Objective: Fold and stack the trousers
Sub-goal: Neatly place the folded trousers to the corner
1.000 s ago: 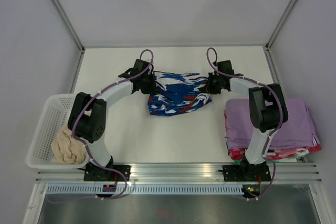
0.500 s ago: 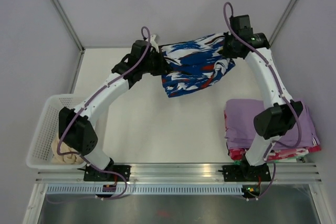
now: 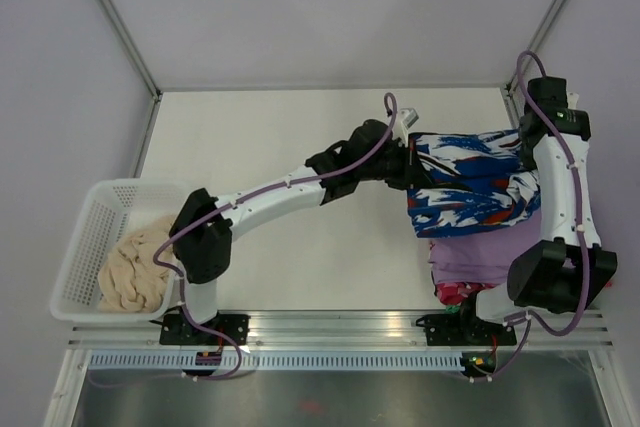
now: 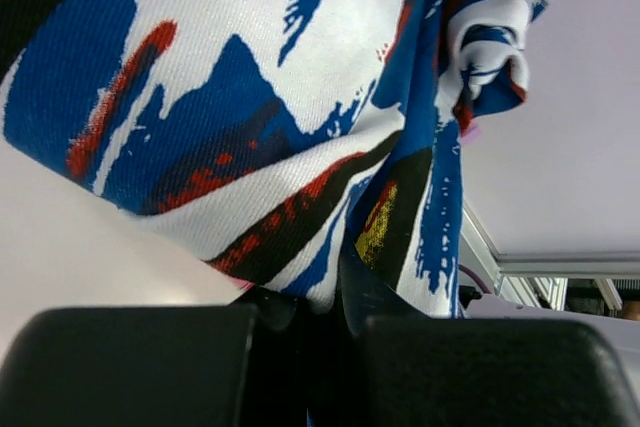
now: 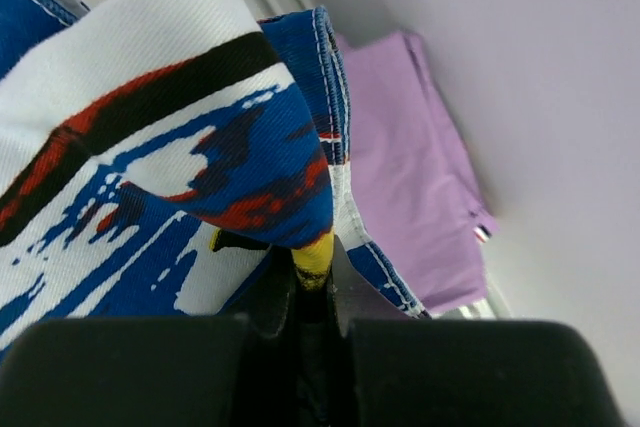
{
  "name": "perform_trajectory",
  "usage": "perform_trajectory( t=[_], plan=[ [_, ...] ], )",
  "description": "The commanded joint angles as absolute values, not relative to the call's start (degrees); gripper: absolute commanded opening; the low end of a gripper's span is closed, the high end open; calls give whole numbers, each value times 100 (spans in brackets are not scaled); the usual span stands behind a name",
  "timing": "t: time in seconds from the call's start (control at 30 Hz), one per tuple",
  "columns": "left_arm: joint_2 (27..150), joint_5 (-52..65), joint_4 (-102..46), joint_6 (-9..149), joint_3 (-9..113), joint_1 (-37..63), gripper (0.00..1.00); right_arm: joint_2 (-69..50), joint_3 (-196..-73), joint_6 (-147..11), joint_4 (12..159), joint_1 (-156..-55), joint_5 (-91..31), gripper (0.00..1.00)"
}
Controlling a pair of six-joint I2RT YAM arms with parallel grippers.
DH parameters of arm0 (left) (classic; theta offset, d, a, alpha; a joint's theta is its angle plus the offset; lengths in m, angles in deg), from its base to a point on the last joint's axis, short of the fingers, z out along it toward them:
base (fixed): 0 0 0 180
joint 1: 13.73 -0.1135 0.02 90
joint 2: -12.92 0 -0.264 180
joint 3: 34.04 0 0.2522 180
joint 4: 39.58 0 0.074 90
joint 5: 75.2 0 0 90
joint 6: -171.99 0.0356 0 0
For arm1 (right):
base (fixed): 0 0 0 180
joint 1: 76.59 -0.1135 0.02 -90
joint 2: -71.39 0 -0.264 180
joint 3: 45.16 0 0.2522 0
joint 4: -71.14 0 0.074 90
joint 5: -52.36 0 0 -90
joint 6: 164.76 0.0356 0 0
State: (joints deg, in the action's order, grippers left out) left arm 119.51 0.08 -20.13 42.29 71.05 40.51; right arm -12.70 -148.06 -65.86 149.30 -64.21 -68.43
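Observation:
The folded trousers [image 3: 470, 182], blue, white and black print with red flecks, hang in the air between both grippers, above the far part of the lilac stack [image 3: 500, 252]. My left gripper [image 3: 412, 162] is shut on their left edge. My right gripper [image 3: 522, 152] is shut on their right edge, near the right wall. In the left wrist view the printed cloth [image 4: 250, 127] fills much of the upper frame and is pinched between the jaws [image 4: 335, 302]. The right wrist view shows a yellow-flecked fold of the trousers [image 5: 180, 177] clamped in the gripper [image 5: 312, 272], with lilac fabric [image 5: 410, 177] below.
A white basket [image 3: 85, 242] at the near left holds a cream fluffy bundle [image 3: 135, 272]. The stack of folded lilac garments lies at the near right, with a red-and-green printed piece [image 3: 455, 294] underneath. Frame posts and walls border the table on the left, back and right.
Both arms carried the trousers up off the table centre and then rightward; the trousers now hang over the lilac stack. The left arm has stretched far to the right.

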Motion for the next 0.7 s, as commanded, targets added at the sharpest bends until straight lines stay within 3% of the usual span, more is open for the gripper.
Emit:
perform_trajectory(
  t=[0.0,0.13,0.3,0.47,0.67],
  plan=[
    [11777,56,-973,4315,7376,4040,2,-1281,-14647,-8046,12816,-5059,-10232,0],
    [12295,-102,-633,4183,7823,4199,2,-842,-13786,-8995,11220,-4566,-10453,0],
    [12998,-331,-262,4051,8456,4427,2,-718,-13390,-8963,10863,-3652,-10393,0],
    [13271,-244,-183,4007,8712,4674,2,-814,-12669,-9647,9660,-3572,-10356,0],
    [13017,64,-367,3884,8168,4841,2,-1000,-12467,-10051,8896,-3554,-10478,0]
  ],
)
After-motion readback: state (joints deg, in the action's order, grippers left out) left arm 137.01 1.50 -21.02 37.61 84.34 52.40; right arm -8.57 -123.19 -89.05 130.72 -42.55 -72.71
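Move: The left hand still pinches the patterned blue trousers' left edge; the purple pile in the near right corner lies about 28 cm to its right, 8 cm back and 20 cm below. From the right hand, which keeps the other edge pinched, the pile is roughly 10 cm back, level sideways and 19 cm down. Red trousers lie beneath the purple, about 11 cm back from that hand, level sideways and 22 cm below. Both hands keep pinching the blue trousers, carrying them right, back and down over the purple pile, some 15 cm. ##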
